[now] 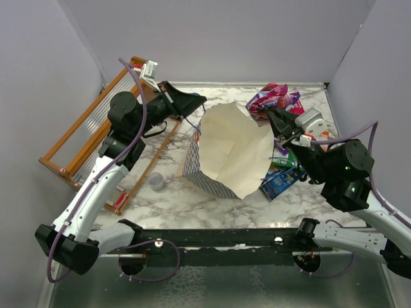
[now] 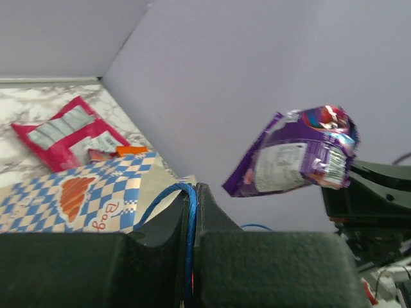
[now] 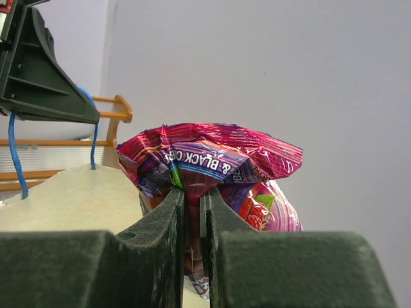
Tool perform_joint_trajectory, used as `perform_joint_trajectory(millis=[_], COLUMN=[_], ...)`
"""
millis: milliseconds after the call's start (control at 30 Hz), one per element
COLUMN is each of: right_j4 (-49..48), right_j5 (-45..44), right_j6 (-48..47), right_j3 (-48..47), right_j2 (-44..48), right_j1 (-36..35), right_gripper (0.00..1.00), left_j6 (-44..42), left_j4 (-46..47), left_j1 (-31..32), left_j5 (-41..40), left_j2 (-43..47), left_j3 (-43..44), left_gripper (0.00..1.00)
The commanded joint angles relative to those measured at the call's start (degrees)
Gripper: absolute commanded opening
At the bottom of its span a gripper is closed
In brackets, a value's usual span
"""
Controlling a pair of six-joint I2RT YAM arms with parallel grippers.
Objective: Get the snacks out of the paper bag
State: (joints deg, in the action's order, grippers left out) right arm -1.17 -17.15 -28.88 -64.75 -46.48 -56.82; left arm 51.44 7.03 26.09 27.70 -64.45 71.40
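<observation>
The paper bag point(image 1: 228, 151), blue-and-white checkered outside and cream inside, lies tilted in the middle of the table with its mouth open. My left gripper point(image 1: 192, 101) is at the bag's far-left rim, shut on a thin blue string handle point(image 2: 191, 218). To the right of the bag mouth, my right gripper point(image 1: 277, 120) holds a glossy purple-pink snack packet point(image 3: 205, 157) up in the air, pinched by its edge. A pink-red pouch point(image 2: 67, 131) lies on the table behind the bag. A blue packet point(image 1: 282, 183) and a green wrapper point(image 1: 283, 164) lie by the bag's right side.
An orange wooden rack point(image 1: 83, 138) leans at the far left, beside my left arm. A small grey-blue cup point(image 1: 157, 181) stands on the marble table left of the bag. Grey walls close in the back and both sides.
</observation>
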Motion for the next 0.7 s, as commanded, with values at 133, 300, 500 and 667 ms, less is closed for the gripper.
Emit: perform_joint_trajectory(millis=[133,300,500,667], right_j4=[-4.07,-5.97,-6.33,5.17], right_j5=[-12.13,-21.56,-29.03,-17.68], right_j6=[1.37,0.69,2.68,14.67], right_j3=[-1.38,-3.93,-8.49,-13.34], right_j2=[-0.76,-5.05,-11.66,-18.09], right_j1=[-0.03,0.0,0.46,12.88], right_gripper=[0.01,0.01,0.01,0.01], left_j6=[1.5,-1.83,-6.95,-11.0], left_j4=[-5.38,-10.48,-16.97,-20.8], left_j1=[-10.66,-12.67,-12.82,-12.81], left_j5=[0.28,0.6,-3.72,-6.32], left_j2=[-3.47,-4.35,-2.06,-0.98], left_j3=[-3.8,-5.26,-3.82,-0.74], left_gripper=[0.0,0.0,0.22,0.51])
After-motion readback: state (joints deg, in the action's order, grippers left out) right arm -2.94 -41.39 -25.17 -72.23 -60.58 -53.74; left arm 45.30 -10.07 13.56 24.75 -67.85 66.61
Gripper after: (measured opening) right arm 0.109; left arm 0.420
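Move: Straight below the left hand, some 46 cm down and about 2 cm ahead and 2 cm left, is the table spot for the paper bag hanging tilted from its fingers; the clear cup stands about 20 cm left, 2 cm ahead. For the right hand's pinched berry snack, the snack pile lies about 27 cm ahead, 18 cm right, 44 cm below; the blue pack is 7 cm ahead, 11 cm right, and the bag's middle 2 cm ahead, 9 cm left. Lowering the paper bag by its blue handle, the left hand sinks about 13 cm while going forward and left some 7 cm each, tipping downward and turning counter-clockwise; then, nearly still, it opens its fingers. The right hand keeps its pinch on the berry snack and carries it forward about 7 cm towards the pile, edging right and swinging clockwise. ##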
